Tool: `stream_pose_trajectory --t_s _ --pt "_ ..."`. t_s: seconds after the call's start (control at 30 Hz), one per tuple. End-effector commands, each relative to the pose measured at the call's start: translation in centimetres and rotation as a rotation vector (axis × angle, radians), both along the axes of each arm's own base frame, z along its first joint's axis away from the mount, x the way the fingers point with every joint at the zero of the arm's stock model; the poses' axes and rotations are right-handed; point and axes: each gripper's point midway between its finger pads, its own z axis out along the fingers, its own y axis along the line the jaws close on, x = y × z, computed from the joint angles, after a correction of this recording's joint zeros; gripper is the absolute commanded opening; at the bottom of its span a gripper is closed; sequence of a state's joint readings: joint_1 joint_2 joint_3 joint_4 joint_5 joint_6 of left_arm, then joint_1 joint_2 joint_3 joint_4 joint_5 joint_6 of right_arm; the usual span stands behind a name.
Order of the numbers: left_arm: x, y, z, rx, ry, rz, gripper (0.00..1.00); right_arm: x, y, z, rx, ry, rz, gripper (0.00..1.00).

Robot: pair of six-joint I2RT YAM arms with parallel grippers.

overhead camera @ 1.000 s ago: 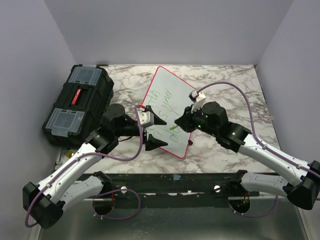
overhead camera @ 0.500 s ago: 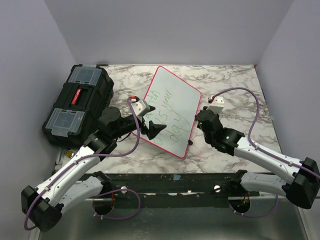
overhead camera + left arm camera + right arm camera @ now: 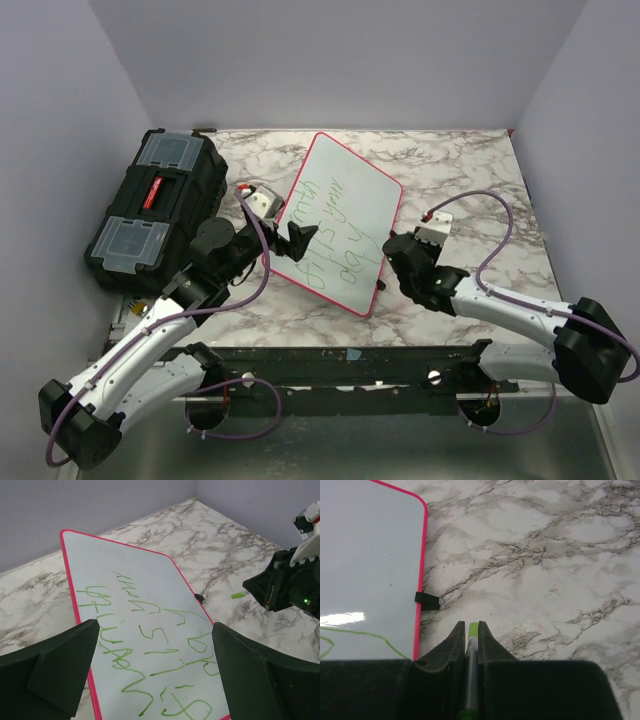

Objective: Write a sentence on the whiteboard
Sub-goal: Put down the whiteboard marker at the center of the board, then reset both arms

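Note:
The whiteboard, white with a red-pink rim, lies tilted on the marble table. The sentence runs across it in three lines of green handwriting. My left gripper hovers over the board's left edge, open wide, and its fingers frame the lettering with nothing between them. My right gripper is low over the table just right of the board's rim, shut on a green marker. The marker's green tip sticks out of it toward the board.
A black toolbox with clear lid compartments stands at the left, close behind my left arm. A small black clip sits on the board's right rim. Bare marble table lies right of the board, and walls enclose three sides.
My right gripper has moved off the board with the marker, down to the table at its right. My left gripper has drawn back leftward and its jaws have opened wider.

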State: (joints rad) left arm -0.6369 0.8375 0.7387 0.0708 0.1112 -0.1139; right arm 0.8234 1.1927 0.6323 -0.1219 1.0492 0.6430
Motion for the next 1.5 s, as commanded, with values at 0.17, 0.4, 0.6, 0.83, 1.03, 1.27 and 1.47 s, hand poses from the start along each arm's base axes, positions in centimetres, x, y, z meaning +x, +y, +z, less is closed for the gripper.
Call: stream_pose_trajectory --t_s 0.17,0.4,0.6,0.83,1.03,1.27,1.47 --pt "0.5 1.9 0.7 -0.024 -0.041 0.101 0.98 -0.5 -1.0 -3.0 0.043 -0.009 -0.077 0.04" --pt "0.4 1.7 0.4 -0.010 -0.042 0.086 0.99 -1.0 -0.5 -5.5 0.046 0.062 -0.062 0.14" --pt "0.4 1.8 0.3 -0.006 -0.044 0.087 0.99 -1.0 -0.2 -5.6 0.063 0.079 -0.055 0.37" --pt "0.4 2.0 0.3 -0.004 -0.048 0.094 0.99 -1.2 0.0 -5.1 0.090 0.075 -0.045 0.61" --pt "0.4 2.0 0.4 -0.005 -0.045 0.101 0.98 -1.0 0.5 -3.2 0.096 0.065 -0.005 0.73" --pt "0.6 3.0 1.3 -0.015 -0.025 0.154 0.98 -0.1 2.6 0.7 0.104 0.043 0.122 0.90" --pt "0.5 4.7 1.6 -0.010 0.027 0.241 0.99 0.0 6.7 4.5 0.164 0.002 0.381 1.00"
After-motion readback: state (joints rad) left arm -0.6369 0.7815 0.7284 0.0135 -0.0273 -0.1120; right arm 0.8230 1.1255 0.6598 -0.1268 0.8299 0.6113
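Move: The green-capped marker is in the right hand's closed fingers; its spot on bare marble lies about 3 cm back of that hand, on its left-right line and 7 cm below. The whiteboard's upper black clip is 7 cm ahead and 5 cm left, the lower clip 7 cm back and 8 cm left, the board's middle 10 cm ahead and 21 cm left, all similarly low. From the left hand, the spot is roughly 30 cm right, 5 cm back and 20 cm below. The marker is lowered about 5.5 cm, almost straight down, by the right hand, its fingers tipping slightly further downward, onto the marble beside the board's clipped edge. There the fingers let go, opening wide, and the hand rises some 7 cm, swinging left over towards the board as it turns about 10 degrees counter-clockwise. The empty, open left hand eases a couple of centimetres left. ##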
